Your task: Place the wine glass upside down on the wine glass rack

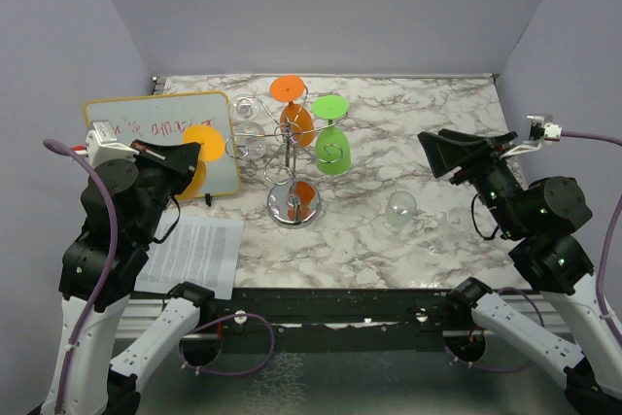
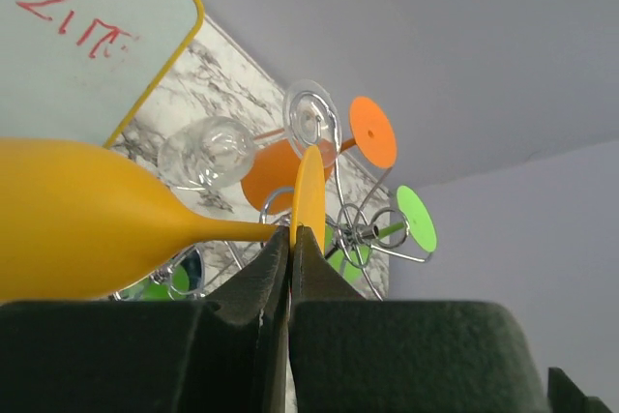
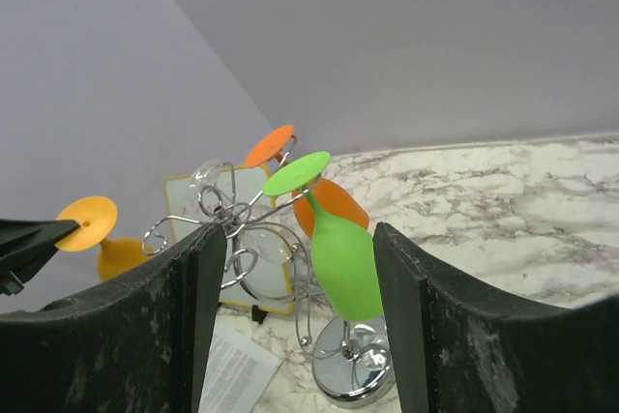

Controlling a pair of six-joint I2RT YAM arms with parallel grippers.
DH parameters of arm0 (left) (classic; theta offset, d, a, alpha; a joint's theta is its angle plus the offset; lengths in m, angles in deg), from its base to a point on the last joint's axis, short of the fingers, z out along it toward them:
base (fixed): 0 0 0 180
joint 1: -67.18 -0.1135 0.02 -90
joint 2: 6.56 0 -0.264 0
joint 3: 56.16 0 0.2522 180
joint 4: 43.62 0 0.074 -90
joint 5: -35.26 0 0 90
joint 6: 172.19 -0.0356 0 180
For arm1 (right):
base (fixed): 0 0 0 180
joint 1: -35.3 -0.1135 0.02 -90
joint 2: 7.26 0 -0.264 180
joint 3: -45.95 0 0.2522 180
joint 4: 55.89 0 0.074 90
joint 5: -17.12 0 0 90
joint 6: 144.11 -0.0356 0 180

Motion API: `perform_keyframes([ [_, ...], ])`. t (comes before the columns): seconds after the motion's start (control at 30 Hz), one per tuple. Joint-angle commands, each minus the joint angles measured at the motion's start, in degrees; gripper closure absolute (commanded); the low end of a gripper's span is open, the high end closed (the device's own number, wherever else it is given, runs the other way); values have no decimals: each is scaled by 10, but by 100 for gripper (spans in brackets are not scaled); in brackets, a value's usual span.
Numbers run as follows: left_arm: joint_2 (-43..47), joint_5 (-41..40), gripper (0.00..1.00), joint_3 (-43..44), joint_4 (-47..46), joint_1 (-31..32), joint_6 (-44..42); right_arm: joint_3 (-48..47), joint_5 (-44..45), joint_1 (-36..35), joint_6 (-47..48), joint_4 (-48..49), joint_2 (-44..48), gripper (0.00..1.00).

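My left gripper [image 2: 290, 235] is shut on the flat foot of a yellow wine glass [image 2: 77, 220], which hangs upside down with its bowl toward the table. In the top view that yellow wine glass [image 1: 205, 141] hangs in the left gripper [image 1: 185, 156], left of the chrome wine glass rack [image 1: 292, 203] and apart from it. The wine glass rack [image 3: 360, 374] carries an orange glass [image 1: 294, 119], a green glass [image 3: 345, 263] and a clear glass [image 1: 244, 110], all upside down. My right gripper [image 1: 429, 150] stands open to the right of the rack, with nothing between its fingers.
A yellow-framed whiteboard [image 1: 146, 123] leans at the back left, right behind the held glass. A printed sheet [image 1: 190, 255] lies at the front left. A clear glass [image 1: 399, 209] stands on the marble table [image 1: 428, 104] between the rack and the right arm.
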Motion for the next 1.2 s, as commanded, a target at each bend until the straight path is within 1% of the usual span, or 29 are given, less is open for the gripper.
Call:
perform_keyframes([
  [0.0,4,69,100,2,13,-3,79,20,54,-2,-19,-4,-11,33],
  [0.23,-17,140,100,5,36,-3,139,35,105,-2,-30,-9,-48,34],
  [0.47,-32,186,100,-22,17,-3,174,59,115,-2,-48,10,-70,34],
  [0.53,-34,208,100,-44,-4,-3,186,67,114,-2,-50,22,-73,34],
  [0.63,-29,253,100,-88,-68,-3,217,71,110,-3,-54,24,-83,34],
  [0.7,-31,268,100,-102,-91,-3,227,72,104,-2,-56,22,-87,34],
  [0.8,-32,263,100,-103,-105,-3,224,75,108,-2,-54,22,-88,34],
  [0.97,-27,206,100,-95,-106,-3,196,79,160,-3,-51,7,-73,34],
  [1.17,-45,217,100,-110,-133,-3,192,83,180,-3,-45,1,-50,34],
])
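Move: The left hand holds the yellow glass by its foot, bowl hanging down. The empty left ring of the rack is about 5 cm ahead, 5 cm right and 9 cm below; the empty front ring is level with the hand, 12 cm right, at the same height. The hung clear glass is some 14 cm ahead, 6 cm right and 16 cm down. From the right hand, the left ring is roughly 8 cm ahead, 35 cm left and 13 cm below. Rightward to the rack goes the left hand, some 8 cm, sinking about 5 cm in the middle and rising 1 to 2 cm at the end, its left side rolling down about 20 degrees while it turns clockwise and tips a little down; it keeps its pinch on the yellow glass's foot, bringing the stem beside the left ring. The open, empty right hand sinks 9 cm and reaches 6 cm forward, tipping down. ##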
